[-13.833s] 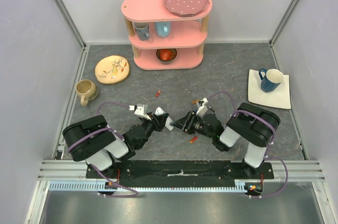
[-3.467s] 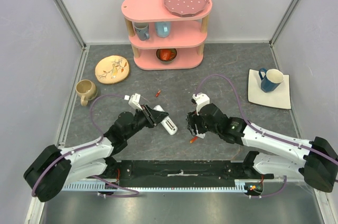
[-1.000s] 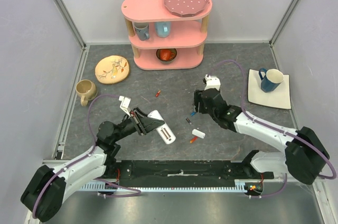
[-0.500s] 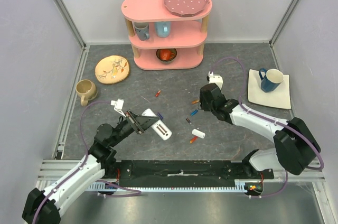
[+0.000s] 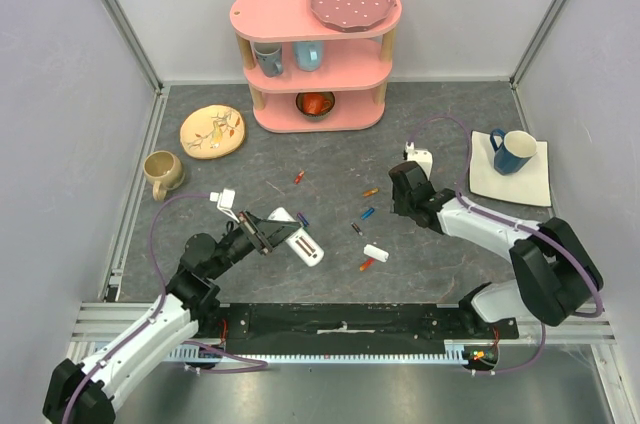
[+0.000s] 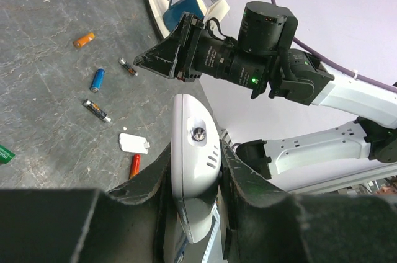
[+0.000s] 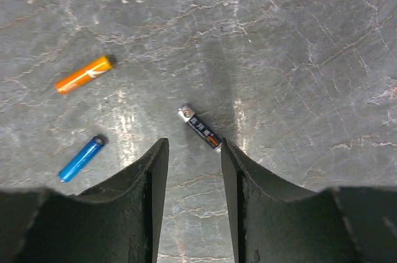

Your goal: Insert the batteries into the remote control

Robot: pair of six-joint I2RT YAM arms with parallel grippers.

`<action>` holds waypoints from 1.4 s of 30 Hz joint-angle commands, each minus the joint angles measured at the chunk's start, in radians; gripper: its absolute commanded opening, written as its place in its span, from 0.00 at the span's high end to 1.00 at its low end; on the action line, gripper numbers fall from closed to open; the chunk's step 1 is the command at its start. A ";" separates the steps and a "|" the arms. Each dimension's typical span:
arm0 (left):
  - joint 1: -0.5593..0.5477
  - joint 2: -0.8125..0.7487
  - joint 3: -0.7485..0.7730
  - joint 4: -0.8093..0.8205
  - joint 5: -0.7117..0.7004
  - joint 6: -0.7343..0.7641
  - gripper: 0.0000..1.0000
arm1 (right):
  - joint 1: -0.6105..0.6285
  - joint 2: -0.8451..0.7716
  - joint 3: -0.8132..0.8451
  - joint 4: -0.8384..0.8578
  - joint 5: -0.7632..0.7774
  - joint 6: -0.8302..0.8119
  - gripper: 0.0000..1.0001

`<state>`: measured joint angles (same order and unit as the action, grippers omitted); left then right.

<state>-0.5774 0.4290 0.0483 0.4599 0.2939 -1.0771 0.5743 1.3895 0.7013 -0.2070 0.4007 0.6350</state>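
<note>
My left gripper (image 6: 195, 151) is shut on the white remote control (image 6: 193, 145), held off the table at the front left (image 5: 300, 239). Loose batteries lie on the grey table: an orange one (image 7: 83, 74), a blue one (image 7: 80, 158) and a dark one (image 7: 201, 128). A red one (image 5: 366, 265) lies nearer the front and another red one (image 5: 299, 177) further back. My right gripper (image 7: 192, 148) hovers open and empty above the table, its tips just short of the dark battery. From the top it sits right of the batteries (image 5: 397, 202).
A small white battery cover (image 5: 376, 252) lies beside the front red battery. A pink shelf (image 5: 315, 54) with cups and a plate stands at the back. A yellow plate (image 5: 212, 131) and beige mug (image 5: 162, 172) sit left; a blue mug (image 5: 513, 150) on a white square plate (image 5: 525, 189) sits right.
My right gripper has drawn back to the right, away from the batteries, and its jaws have narrowed. The left arm lifted the remote and shifted it left, then held still.
</note>
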 commanded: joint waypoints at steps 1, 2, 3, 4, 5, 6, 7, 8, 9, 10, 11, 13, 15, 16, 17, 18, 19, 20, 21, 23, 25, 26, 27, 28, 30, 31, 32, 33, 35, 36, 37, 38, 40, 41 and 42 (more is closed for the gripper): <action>0.007 0.034 -0.107 0.068 0.024 0.008 0.98 | -0.021 0.034 -0.005 0.008 0.009 -0.015 0.52; 0.007 0.051 -0.104 0.075 0.027 0.012 0.98 | -0.022 0.045 -0.003 0.009 0.009 -0.020 0.52; 0.007 0.056 -0.100 0.079 0.030 0.014 0.98 | -0.024 0.049 -0.002 0.014 0.009 -0.024 0.52; 0.007 0.060 -0.099 0.080 0.033 0.016 0.98 | -0.025 0.055 0.003 0.014 0.010 -0.035 0.52; 0.007 0.071 -0.099 0.088 0.033 0.019 0.98 | -0.030 0.068 0.004 0.015 0.010 -0.038 0.52; 0.007 0.074 -0.096 0.089 0.034 0.019 0.98 | -0.031 0.074 0.007 0.017 0.009 -0.043 0.52; 0.005 0.077 -0.096 0.092 0.034 0.020 0.98 | -0.033 0.080 0.007 0.018 0.009 -0.046 0.52; 0.007 0.082 -0.094 0.094 0.033 0.020 0.98 | -0.039 0.092 0.007 0.020 0.006 -0.052 0.52; 0.005 0.083 -0.093 0.095 0.034 0.022 0.98 | -0.045 0.100 0.007 0.023 0.003 -0.054 0.52; 0.007 0.085 -0.091 0.095 0.034 0.025 0.98 | -0.048 0.101 0.007 0.026 -0.003 -0.055 0.52; 0.007 0.086 -0.087 0.095 0.034 0.026 0.98 | -0.053 0.106 0.006 0.029 -0.016 -0.060 0.52; 0.007 0.093 -0.084 0.095 0.036 0.029 0.98 | -0.056 0.109 0.003 0.040 -0.023 -0.067 0.53; 0.007 0.099 -0.080 0.097 0.036 0.031 0.98 | -0.059 0.115 0.006 0.047 -0.036 -0.086 0.54; 0.007 0.102 -0.080 0.098 0.037 0.031 0.98 | -0.059 0.120 0.007 0.049 -0.039 -0.095 0.55; 0.007 0.102 -0.077 0.100 0.039 0.032 0.98 | -0.059 0.128 0.010 0.049 -0.045 -0.103 0.55; 0.007 0.103 -0.077 0.100 0.039 0.034 0.98 | -0.059 0.132 0.015 0.047 -0.057 -0.127 0.55; 0.007 0.105 -0.077 0.102 0.040 0.032 0.98 | -0.059 0.135 0.020 0.047 -0.062 -0.136 0.56; 0.007 0.105 -0.079 0.103 0.042 0.031 0.98 | -0.059 0.143 0.023 0.049 -0.066 -0.150 0.57; 0.007 0.103 -0.079 0.105 0.042 0.029 0.98 | -0.059 0.146 0.027 0.046 -0.074 -0.167 0.58; 0.007 0.100 -0.085 0.108 0.044 0.026 0.98 | -0.059 0.155 0.033 0.040 -0.082 -0.181 0.60; 0.007 0.093 -0.090 0.112 0.045 0.020 0.98 | -0.060 0.167 0.036 0.038 -0.095 -0.193 0.65; 0.007 0.090 -0.093 0.112 0.047 0.019 0.98 | -0.060 0.171 0.038 0.037 -0.103 -0.196 0.67; 0.007 0.085 -0.094 0.112 0.048 0.019 0.98 | -0.060 0.175 0.041 0.038 -0.109 -0.202 0.74; 0.007 0.076 -0.097 0.112 0.050 0.017 0.98 | -0.060 0.183 0.043 0.037 -0.129 -0.213 0.78; 0.007 0.065 -0.097 0.109 0.051 0.016 0.98 | -0.060 0.174 0.050 0.037 -0.160 -0.228 0.90; 0.007 0.054 -0.097 0.103 0.054 0.016 0.98 | -0.057 0.142 0.049 0.055 -0.207 -0.253 0.93; 0.007 0.045 -0.096 0.097 0.056 0.017 0.98 | -0.059 0.119 0.050 0.066 -0.221 -0.264 0.96; 0.007 0.039 -0.096 0.091 0.056 0.020 0.98 | -0.054 0.097 0.056 0.073 -0.238 -0.280 1.00; 0.007 0.010 -0.094 0.074 0.053 0.025 0.98 | -0.045 0.059 0.105 0.061 -0.279 -0.342 1.00; 0.007 0.002 -0.093 0.071 0.051 0.028 0.98 | -0.039 0.057 0.130 0.046 -0.292 -0.372 1.00; 0.007 -0.006 -0.093 0.066 0.050 0.029 0.98 | -0.016 0.059 0.154 0.017 -0.295 -0.400 1.00; 0.007 -0.018 -0.093 0.057 0.048 0.032 0.98 | -0.002 0.060 0.199 0.003 -0.298 -0.476 1.00; 0.007 -0.027 -0.091 0.049 0.053 0.036 0.98 | 0.034 0.074 0.237 -0.035 -0.313 -0.564 1.00; 0.007 -0.032 -0.093 0.049 0.054 0.034 0.98 | 0.048 0.075 0.263 -0.046 -0.309 -0.637 1.00; 0.005 -0.036 -0.094 0.049 0.059 0.032 0.98 | 0.061 0.082 0.279 -0.057 -0.298 -0.682 1.00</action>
<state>-0.5774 0.4133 0.0483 0.5026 0.3241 -1.0752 0.5835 1.4853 0.8825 -0.2173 0.1371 0.1986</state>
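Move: The black battery lies almost under the right hand, about 4 cm below, 1 cm ahead and 1 cm to its right. From this hand, the orange battery is some 8 cm left and 6 cm ahead, and the blue one 8 cm left and 1 cm back. From the left hand, which holds the remote, the black battery lies roughly 30 cm right, 7 cm ahead and 18 cm below. Right hand sinks about 3.5 cm, pinches the black battery, then lifts it leftward, turning some 25 degrees counter-clockwise. ##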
